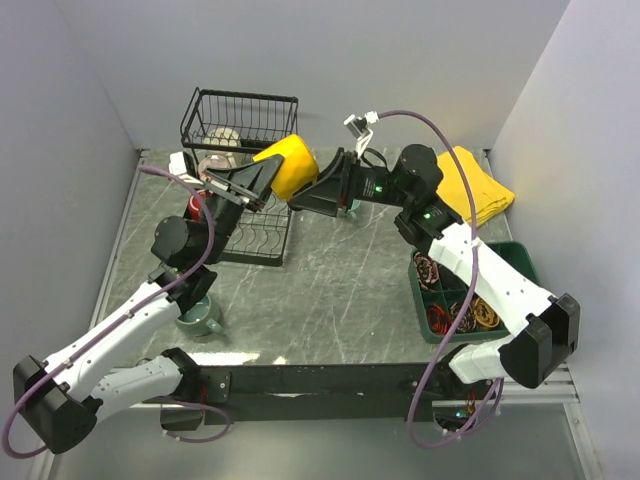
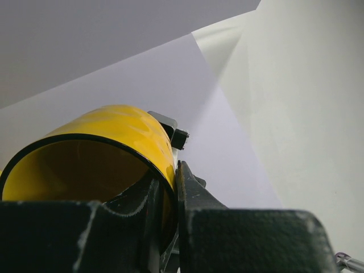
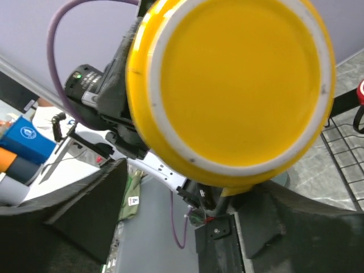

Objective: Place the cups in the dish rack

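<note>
My left gripper (image 1: 262,180) is shut on the rim of the yellow cup (image 1: 288,165), one finger inside it and one outside (image 2: 170,176). It holds the cup tilted in the air above the black wire dish rack (image 1: 262,240). My right gripper (image 1: 306,192) faces the cup's base (image 3: 239,79), its jaws standing wide on either side and open (image 3: 193,187). A red cup (image 1: 197,207) lies in the rack, partly hidden by the left arm. A pale cup (image 1: 222,138) sits in the rack's lower tier. A grey-green cup (image 1: 200,316) stands on the table by the left arm.
A green compartmented tray (image 1: 522,258) with coiled items sits at the right, under the right arm. A folded yellow cloth (image 1: 482,185) lies at the back right. Walls close in the table on three sides.
</note>
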{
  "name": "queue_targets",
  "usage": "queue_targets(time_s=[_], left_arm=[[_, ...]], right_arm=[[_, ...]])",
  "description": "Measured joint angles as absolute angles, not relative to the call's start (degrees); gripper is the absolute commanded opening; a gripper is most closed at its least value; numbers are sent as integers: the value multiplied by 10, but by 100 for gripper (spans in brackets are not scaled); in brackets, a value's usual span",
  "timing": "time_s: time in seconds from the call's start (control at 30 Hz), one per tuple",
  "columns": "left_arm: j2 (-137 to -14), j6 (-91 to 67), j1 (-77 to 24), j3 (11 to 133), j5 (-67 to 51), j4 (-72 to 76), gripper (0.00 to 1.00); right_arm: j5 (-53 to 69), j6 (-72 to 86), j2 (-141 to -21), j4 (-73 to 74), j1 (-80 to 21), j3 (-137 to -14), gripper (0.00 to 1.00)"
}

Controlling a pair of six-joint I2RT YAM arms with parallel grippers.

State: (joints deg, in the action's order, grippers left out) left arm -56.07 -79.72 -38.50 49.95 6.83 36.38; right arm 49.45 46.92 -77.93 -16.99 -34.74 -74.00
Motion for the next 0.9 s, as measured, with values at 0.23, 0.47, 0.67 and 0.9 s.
queue_targets(time_s=[0.23,0.47,0.67,0.9], left_arm=[[-560,-795,-386,499,73,367,1],[-557,-805,-385,498,83,378,1],[-550,-810,-387,486,80,393,6],[-517,-787,-388,461,69,340,67]], right_arm=[[497,505,-807,-202,-350,-738,48],[521,534,-829,-241,-348,-738,11],[530,541,-829,-281,-350,-723,0],[527,552,-822,-313,-350,-665,0]])
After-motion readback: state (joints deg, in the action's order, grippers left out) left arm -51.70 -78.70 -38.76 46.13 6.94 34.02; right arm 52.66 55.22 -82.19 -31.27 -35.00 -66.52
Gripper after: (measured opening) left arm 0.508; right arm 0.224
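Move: Just beyond the open right fingers hangs the yellow cup: its middle is about 5 cm left, 3 cm ahead and 4 cm above that hand, base facing it. The left fingers still pinch the rim, the cup's middle some 4 cm right of them, 2 ahead and 1 above. From the left hand, the dish rack stands roughly 28 cm ahead, 10 left, and the teal cup 6 back, 18 left, both about 40 below. Closing on the yellow cup's handle, the right fingers ease about 1.5 cm left with a slight forward and downward drift, then shut around it and the right hand sinks to end about 4 cm lower. The left hand lifts by a centimetre, keeps its pinch until late, then sinks and draws back a little as its fingers open about a third of their range, one finger still inside the mouth. ##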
